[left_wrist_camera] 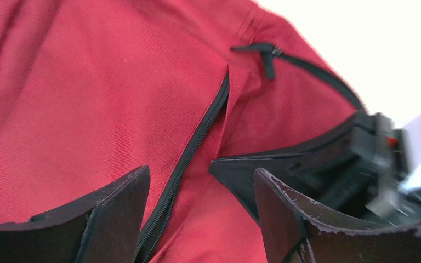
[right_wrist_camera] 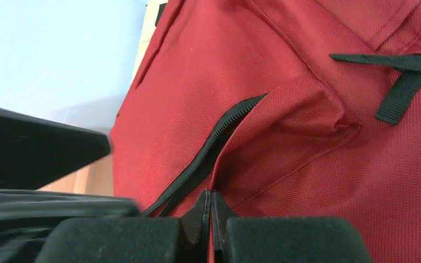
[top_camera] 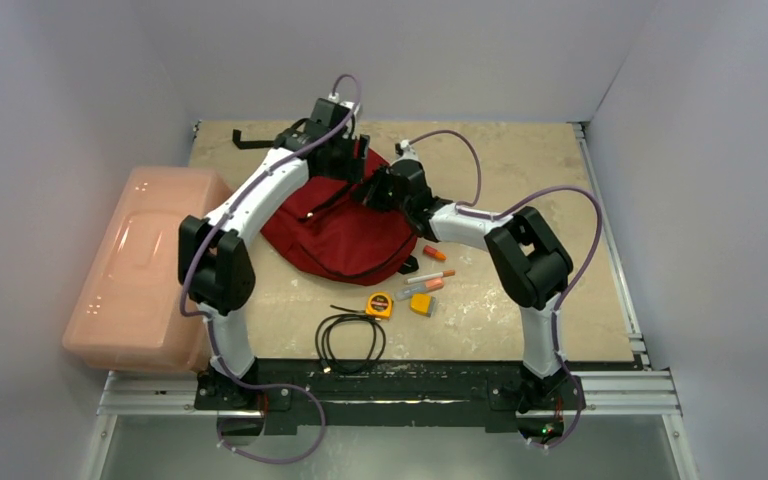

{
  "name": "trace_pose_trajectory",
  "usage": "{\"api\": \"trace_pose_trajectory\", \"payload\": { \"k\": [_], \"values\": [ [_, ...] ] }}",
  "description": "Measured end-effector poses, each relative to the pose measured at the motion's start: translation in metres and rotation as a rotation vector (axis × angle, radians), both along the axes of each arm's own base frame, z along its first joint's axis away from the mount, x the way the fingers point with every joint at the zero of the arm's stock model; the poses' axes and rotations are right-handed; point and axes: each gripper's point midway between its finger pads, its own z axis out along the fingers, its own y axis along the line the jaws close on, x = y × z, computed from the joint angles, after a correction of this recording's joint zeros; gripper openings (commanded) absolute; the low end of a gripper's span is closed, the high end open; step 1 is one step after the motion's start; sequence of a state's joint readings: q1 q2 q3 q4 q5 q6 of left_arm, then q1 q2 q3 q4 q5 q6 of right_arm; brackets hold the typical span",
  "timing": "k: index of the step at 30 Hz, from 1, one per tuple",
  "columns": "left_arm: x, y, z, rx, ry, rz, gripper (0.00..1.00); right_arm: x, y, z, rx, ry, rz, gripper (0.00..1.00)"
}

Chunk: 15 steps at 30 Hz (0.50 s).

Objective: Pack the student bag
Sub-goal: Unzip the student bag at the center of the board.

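The student bag [top_camera: 335, 235], a dark red backpack, lies flat in the middle of the table. Its black zipper [left_wrist_camera: 197, 137] runs partly parted between my left gripper's fingers. The left gripper [left_wrist_camera: 202, 183] hovers open just over the bag's far end [top_camera: 345, 165], with fabric and the zipper below it. My right gripper [right_wrist_camera: 212, 204] is shut on a thin fold of red fabric beside the zipper [right_wrist_camera: 214, 142], and sits close to the left one [top_camera: 380, 190]. It also appears at the right of the left wrist view [left_wrist_camera: 356, 159]. A black zipper pull [right_wrist_camera: 403, 76] lies on the bag.
A pale pink plastic box [top_camera: 140, 270] stands at the table's left edge. In front of the bag lie a yellow tape measure [top_camera: 378, 304], an orange marker [top_camera: 434, 253], more markers [top_camera: 425, 285], a small yellow block [top_camera: 422, 304] and a coiled black cable [top_camera: 350, 340].
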<state>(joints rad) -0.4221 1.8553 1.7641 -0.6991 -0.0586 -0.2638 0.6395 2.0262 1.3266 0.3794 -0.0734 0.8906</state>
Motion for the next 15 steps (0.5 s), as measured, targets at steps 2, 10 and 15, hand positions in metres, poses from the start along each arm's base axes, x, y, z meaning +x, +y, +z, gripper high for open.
{"api": "trace_pose_trajectory", "payload": {
  "k": [2, 10, 15],
  "values": [
    [0.001, -0.001, -0.023, 0.075, 0.042, -0.032, 0.69, -0.002, -0.001, -0.004, -0.003, 0.007, 0.0, 0.0],
    [0.0, 0.02, -0.052, 0.267, 0.085, -0.055, 0.65, -0.004, -0.001, -0.005, 0.009, 0.012, 0.015, 0.0],
    [0.003, 0.024, -0.053, 0.311, 0.069, -0.052, 0.68, -0.003, -0.001, -0.005, 0.01, 0.011, 0.015, 0.0]
  ]
}}
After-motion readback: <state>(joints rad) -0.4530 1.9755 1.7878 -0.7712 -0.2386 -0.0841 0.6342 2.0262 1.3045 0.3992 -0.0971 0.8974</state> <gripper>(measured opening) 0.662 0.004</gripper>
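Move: The bag's black zipper, the stretch beside the right fingertips, lies about 6 cm below the left hand, roughly level with it fore and aft and 2 cm to its left. The zipper's near end lies some 8 cm back, 9 cm left and 7 cm below the left hand. The small pocket's pull tab is about 6 cm ahead, 4 cm right and 7 cm down. From the right hand, already pinching the red flap, that zipper stretch lies about 4 cm left, level fore and aft and in height. Towards the zipper beside the pinched flap comes the left hand, open: it drops about 5 cm, then eases some 2.5 cm to its left while rolling nearly 20 degrees, left side rising. Its fingers stay open, one close by the right fingertips. The right hand keeps its shut pinch on the red flap and stays almost in place. ##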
